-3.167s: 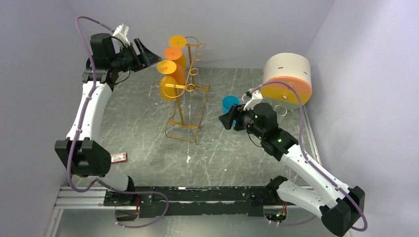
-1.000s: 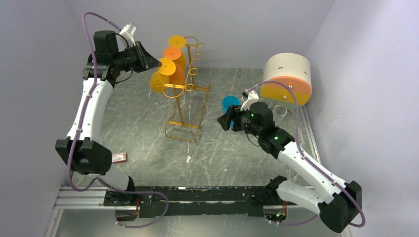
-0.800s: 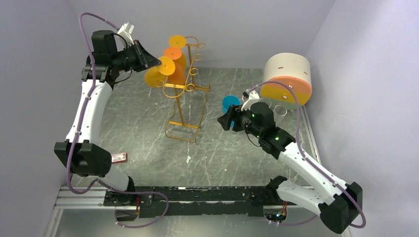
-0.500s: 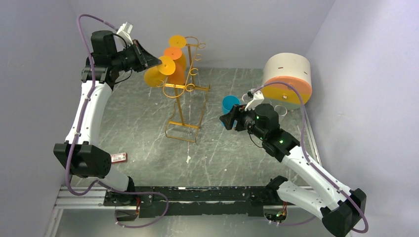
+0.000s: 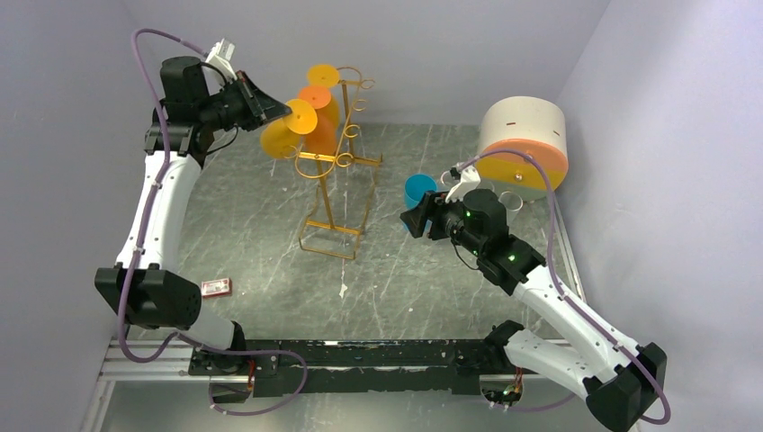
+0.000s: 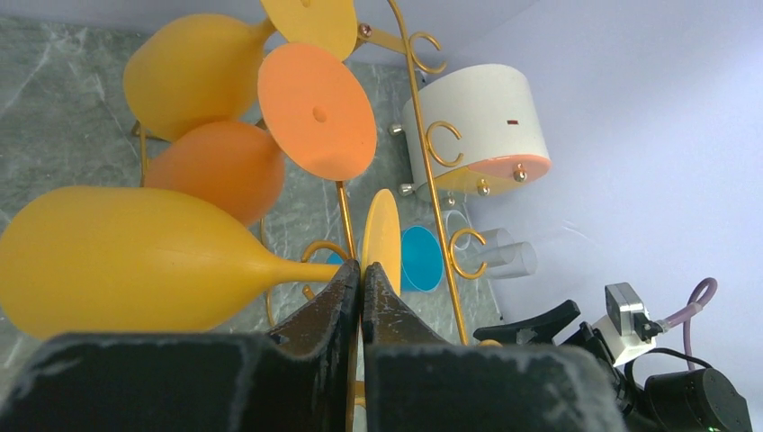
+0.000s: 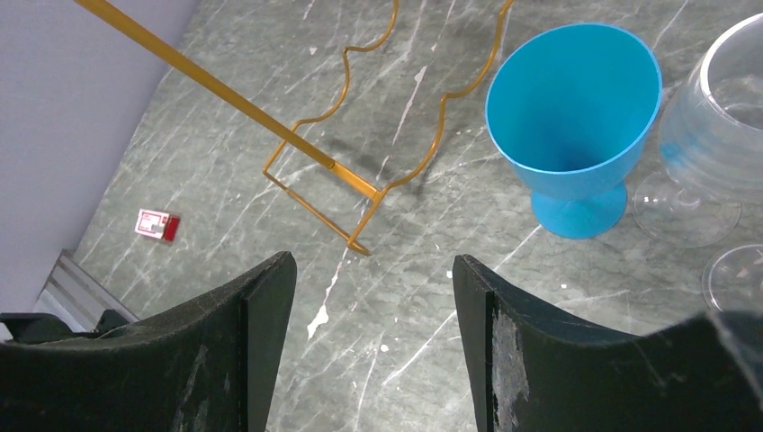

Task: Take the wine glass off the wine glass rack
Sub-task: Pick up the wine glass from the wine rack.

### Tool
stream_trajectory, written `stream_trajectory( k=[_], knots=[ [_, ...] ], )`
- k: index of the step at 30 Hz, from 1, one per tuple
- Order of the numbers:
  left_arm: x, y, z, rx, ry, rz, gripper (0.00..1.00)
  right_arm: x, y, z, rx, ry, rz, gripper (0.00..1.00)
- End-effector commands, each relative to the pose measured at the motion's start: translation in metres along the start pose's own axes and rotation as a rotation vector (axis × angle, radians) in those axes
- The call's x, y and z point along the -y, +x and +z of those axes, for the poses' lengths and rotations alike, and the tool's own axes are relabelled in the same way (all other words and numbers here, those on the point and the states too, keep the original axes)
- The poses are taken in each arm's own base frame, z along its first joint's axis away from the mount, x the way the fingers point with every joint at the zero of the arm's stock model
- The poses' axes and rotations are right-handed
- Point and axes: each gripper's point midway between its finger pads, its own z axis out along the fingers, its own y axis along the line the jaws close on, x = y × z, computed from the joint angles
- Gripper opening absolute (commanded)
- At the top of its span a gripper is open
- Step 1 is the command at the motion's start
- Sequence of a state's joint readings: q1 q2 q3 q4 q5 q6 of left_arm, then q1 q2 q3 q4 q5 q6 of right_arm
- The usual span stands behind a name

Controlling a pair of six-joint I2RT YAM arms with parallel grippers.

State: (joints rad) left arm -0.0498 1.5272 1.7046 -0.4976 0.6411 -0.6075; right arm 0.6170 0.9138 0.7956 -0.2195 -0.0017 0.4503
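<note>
The gold wire wine glass rack (image 5: 339, 163) stands mid-table, its curled hooks (image 6: 443, 144) showing in the left wrist view. My left gripper (image 5: 286, 112) (image 6: 362, 267) is shut on the stem of a yellow wine glass (image 5: 275, 139) (image 6: 117, 261), just behind its foot disc (image 6: 381, 236). The glass is tilted, its bowl swung out left of the rack; whether the foot still touches a hook I cannot tell. An orange glass (image 6: 216, 166) and another yellow glass (image 6: 193, 67) hang upside down on the rack. My right gripper (image 5: 414, 219) (image 7: 373, 263) hovers open and empty right of the rack.
A blue cup (image 7: 576, 117) (image 5: 418, 188) and clear glasses (image 7: 720, 135) stand near the right gripper. A white drum with an orange band (image 5: 524, 144) lies at the back right. A small red packet (image 5: 217, 287) is on the table near the left arm. Walls close in on both sides.
The left gripper has shut on the yellow glass's stem and drawn it left, swinging its bowl up and away from the rack. The right arm has barely shifted.
</note>
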Motion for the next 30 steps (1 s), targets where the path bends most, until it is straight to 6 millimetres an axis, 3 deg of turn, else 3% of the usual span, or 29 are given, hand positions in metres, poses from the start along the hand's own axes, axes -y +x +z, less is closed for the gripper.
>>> stream_trajectory(
  k=[1,16,24,26,30],
  knots=[
    [0.018,-0.021,-0.017,0.105,0.030,0.072,0.07,0.003,-0.003,-0.003,0.021,0.016,0.001,0.69],
    [0.003,-0.034,-0.038,0.247,-0.059,0.096,0.07,0.003,-0.004,-0.004,0.019,0.015,0.002,0.69],
    [-0.034,-0.027,-0.083,0.461,-0.271,0.085,0.07,0.002,-0.002,-0.002,0.012,0.004,-0.004,0.69],
    [-0.036,-0.024,-0.099,0.525,-0.280,0.081,0.07,0.003,-0.001,0.000,0.011,0.012,-0.006,0.69],
    [-0.037,-0.014,-0.110,0.544,-0.293,0.069,0.07,0.003,0.000,0.001,0.005,0.007,-0.005,0.69]
  ],
)
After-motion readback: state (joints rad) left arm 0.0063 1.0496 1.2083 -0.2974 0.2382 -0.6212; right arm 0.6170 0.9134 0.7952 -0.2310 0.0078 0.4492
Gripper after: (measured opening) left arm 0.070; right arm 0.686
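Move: The left hand already holds the near yellow glass by the stem just under its foot; the glass's middle hangs some 7 cm below the fingers, about 1 cm to their left and 1 cm back. The empty hook it comes from is about 2 cm to the right, 2 cm back and 2 cm lower. The orange glass is roughly 4 cm ahead and 5 cm right, its middle 8 cm down. From the right hand, the yellow glass is some 16 cm ahead, 24 cm left and 7 cm higher. Still pinching the yellow glass's stem beneath the foot, the left hand first lifts it about 2 cm, then sweeps left and back, away from the rack and the orange glass, sinking again to roughly its starting height. It travels about 8 cm left and 6 cm back, turning some 25 degrees counter-clockwise and tipping the fingers up slightly; they stay shut. ##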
